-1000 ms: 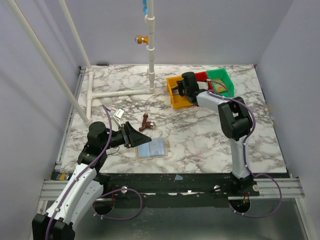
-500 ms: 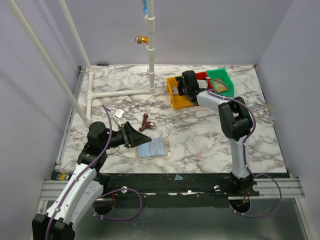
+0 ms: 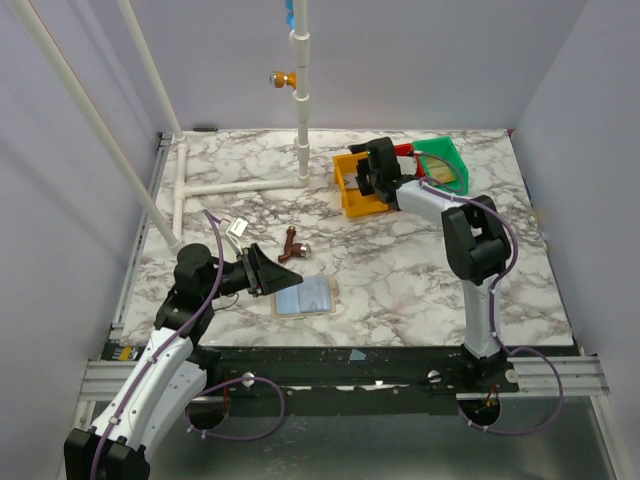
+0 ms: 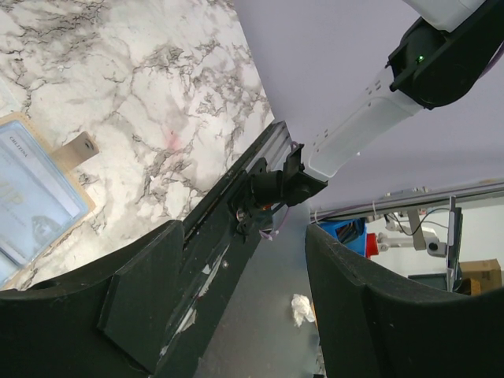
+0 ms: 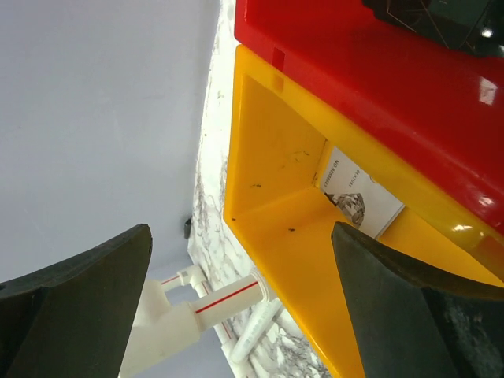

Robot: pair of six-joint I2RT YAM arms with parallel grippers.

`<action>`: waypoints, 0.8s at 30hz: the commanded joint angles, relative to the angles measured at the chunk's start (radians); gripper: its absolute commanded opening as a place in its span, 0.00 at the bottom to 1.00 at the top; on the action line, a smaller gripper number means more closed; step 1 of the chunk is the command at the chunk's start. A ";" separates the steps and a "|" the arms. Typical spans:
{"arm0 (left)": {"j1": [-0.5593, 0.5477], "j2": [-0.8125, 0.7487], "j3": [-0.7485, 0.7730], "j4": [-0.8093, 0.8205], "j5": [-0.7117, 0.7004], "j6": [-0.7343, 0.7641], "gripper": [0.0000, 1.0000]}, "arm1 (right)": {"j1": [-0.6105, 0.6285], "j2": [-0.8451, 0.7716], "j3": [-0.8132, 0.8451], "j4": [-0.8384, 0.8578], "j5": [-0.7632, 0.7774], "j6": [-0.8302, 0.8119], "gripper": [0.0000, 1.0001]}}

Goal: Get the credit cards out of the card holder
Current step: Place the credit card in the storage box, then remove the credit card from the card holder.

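Note:
The card holder (image 3: 303, 296), a flat grey-blue sleeve, lies on the marble near the front edge. In the left wrist view it shows at the left border (image 4: 31, 197) with a tan tab. My left gripper (image 3: 278, 280) hovers just left of it, open, with nothing between its fingers (image 4: 244, 228). My right gripper (image 3: 372, 178) hangs over the yellow bin (image 3: 350, 195), jaws wide open and empty (image 5: 240, 232). One pale printed card (image 5: 358, 198) lies in the yellow bin's far corner (image 5: 299, 236).
A red bin (image 3: 403, 152) and a green bin (image 3: 445, 162) stand right of the yellow one at the back. A small brown fitting (image 3: 293, 243) lies behind the card holder. White pipes (image 3: 240, 186) run across the back left.
My right gripper's jaws have spread wide apart over the yellow bin and shifted slightly. The left arm and the card holder have stayed put.

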 commanded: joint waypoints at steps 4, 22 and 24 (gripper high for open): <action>-0.004 -0.012 0.014 -0.003 0.018 0.009 0.65 | -0.002 -0.056 -0.062 -0.077 -0.024 -0.050 1.00; -0.004 0.007 0.002 0.001 -0.031 0.011 0.65 | -0.004 -0.343 -0.276 -0.158 -0.189 -0.323 1.00; -0.004 0.009 -0.003 0.003 -0.041 0.011 0.65 | -0.003 -0.394 -0.320 -0.161 -0.216 -0.360 1.00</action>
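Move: The right hand is open above the yellow box; the credit card inside is about 3 cm ahead, level sideways and 9 cm below. The red box is some 9 cm right and 3 cm ahead of the hand, 8 cm below. The card holder is about 39 cm back, 14 cm left and 11 cm below. For the idle left hand, the card lies some 43 cm ahead, 13 cm right, 20 cm below. The right hand, still open, backs some 8 cm away from the card, then also rises 3 cm, turning counter-clockwise. ##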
